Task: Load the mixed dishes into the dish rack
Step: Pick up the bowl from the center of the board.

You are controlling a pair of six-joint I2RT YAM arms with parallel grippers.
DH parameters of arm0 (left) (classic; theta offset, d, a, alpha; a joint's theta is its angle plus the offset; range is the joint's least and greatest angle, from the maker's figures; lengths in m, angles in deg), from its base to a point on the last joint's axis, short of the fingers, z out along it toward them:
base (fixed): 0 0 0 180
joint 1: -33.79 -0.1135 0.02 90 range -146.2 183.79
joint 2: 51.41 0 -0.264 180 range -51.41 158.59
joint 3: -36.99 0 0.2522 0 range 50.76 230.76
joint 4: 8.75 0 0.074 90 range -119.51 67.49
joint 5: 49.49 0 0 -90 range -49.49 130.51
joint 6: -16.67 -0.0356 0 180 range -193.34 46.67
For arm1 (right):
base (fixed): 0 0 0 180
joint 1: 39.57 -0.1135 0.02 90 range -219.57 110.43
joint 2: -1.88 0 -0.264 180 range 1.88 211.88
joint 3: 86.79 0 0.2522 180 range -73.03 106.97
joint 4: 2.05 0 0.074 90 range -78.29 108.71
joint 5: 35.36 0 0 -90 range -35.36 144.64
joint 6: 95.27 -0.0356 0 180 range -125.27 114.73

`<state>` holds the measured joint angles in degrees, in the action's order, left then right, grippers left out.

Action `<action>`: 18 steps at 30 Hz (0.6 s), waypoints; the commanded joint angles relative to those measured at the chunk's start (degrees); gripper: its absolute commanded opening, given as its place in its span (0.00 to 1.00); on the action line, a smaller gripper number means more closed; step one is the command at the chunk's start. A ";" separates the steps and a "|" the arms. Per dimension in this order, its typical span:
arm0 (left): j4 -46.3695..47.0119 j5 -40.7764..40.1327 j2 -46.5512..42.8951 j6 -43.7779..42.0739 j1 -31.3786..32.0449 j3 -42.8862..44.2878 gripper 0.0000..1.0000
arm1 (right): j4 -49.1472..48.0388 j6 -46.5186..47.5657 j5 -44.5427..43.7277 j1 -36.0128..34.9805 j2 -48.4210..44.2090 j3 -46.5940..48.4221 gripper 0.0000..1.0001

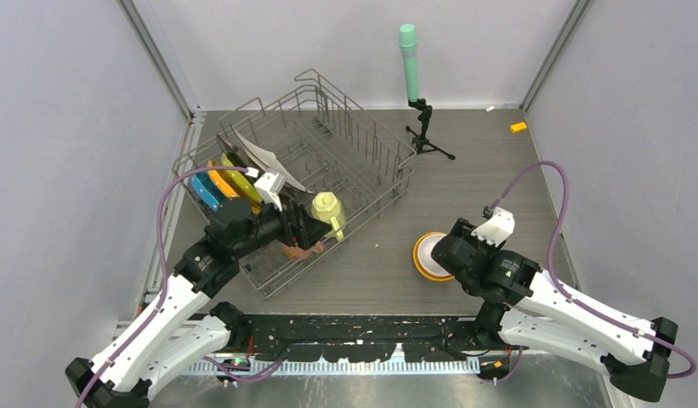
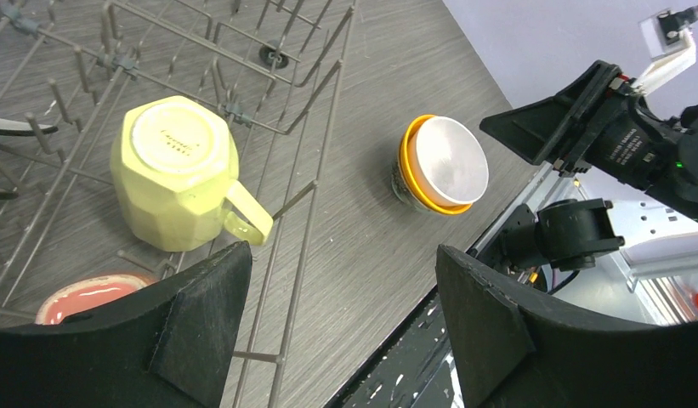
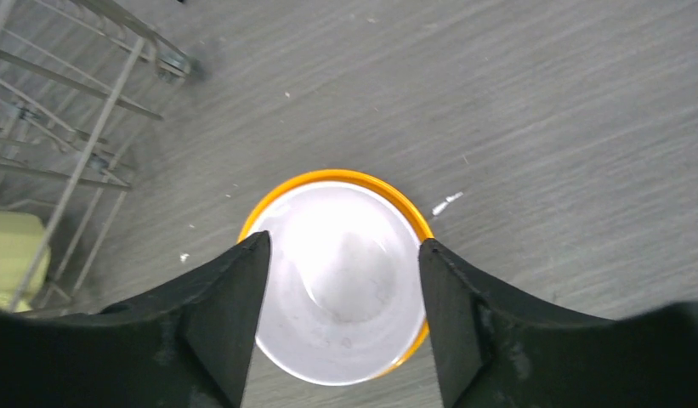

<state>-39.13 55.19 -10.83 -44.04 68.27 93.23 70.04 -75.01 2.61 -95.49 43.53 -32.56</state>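
Note:
The dish rack (image 1: pixel 362 144) stands at the back left, with blue (image 1: pixel 205 191), orange (image 1: pixel 222 183) and yellow-green plates (image 1: pixel 241 183) and a white square plate (image 1: pixel 264 157) upright in it. A pale-yellow mug (image 2: pixel 175 174) lies upside down in the rack's near corner, beside a pink mug (image 2: pixel 94 293). My left gripper (image 2: pixel 343 293) hovers open and empty above them. A white bowl (image 3: pixel 345 280) nests in an orange bowl (image 3: pixel 345 176) on the table. My right gripper (image 3: pixel 343 242) is open, one jaw on each side of the white bowl; contact is unclear.
A green-topped cylinder on a black tripod (image 1: pixel 411 64) stands at the back, right of the rack. A small orange piece (image 1: pixel 519 127) lies at the far right. The rack's wire wall (image 3: pixel 73 161) is left of the bowls, and the table's front edge (image 2: pixel 430 314) lies just below them.

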 commanded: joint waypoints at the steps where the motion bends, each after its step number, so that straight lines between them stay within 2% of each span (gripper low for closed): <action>1: 3.88 -1.68 0.04 -1.79 1.84 0.13 0.82 | 4.52 -7.04 0.71 -0.10 -2.84 -2.86 0.61; 5: 3.88 -2.59 -0.53 -1.70 1.96 -0.63 0.83 | 2.47 -3.42 3.15 -0.09 -5.80 -4.75 0.51; 8: 3.97 -2.95 -1.00 -1.24 1.95 -0.80 0.83 | 2.38 -3.74 3.83 -0.07 -7.63 -5.26 0.48; 13: 3.98 -3.18 -1.47 -0.96 1.94 -1.14 0.83 | 1.89 -4.13 4.57 -0.06 -7.58 -6.07 0.35; 18: 3.75 -3.78 -2.21 -0.57 1.93 -1.74 0.84 | 1.75 -5.92 5.27 -0.11 -5.37 -6.52 0.35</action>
<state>-38.50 52.46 -11.93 -44.41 70.07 91.99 73.25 -77.85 8.57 -95.49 36.49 -38.71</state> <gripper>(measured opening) 0.835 0.347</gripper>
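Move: The white bowl on top of the stack lies below my right hand, roughly 11 cm down, about 3 cm to the left and 4 cm back towards me. The orange bowl sits directly under it, a centimetre or so lower. The yellow mug in the rack is some 28 cm to my right hand's left and 3 cm ahead. From my left hand the white bowl is about 25 cm to the right, 2 cm back and 22 cm below. I sink my right hand about 3.5 cm towards the white bowl while drawing it back some 2.5 cm and a touch to the right, quick at first and then easing off. Meanwhile I close my fingers from about two-thirds to one-third open, narrowing them for the bowl's right side, and tip them down about 5 degrees. ##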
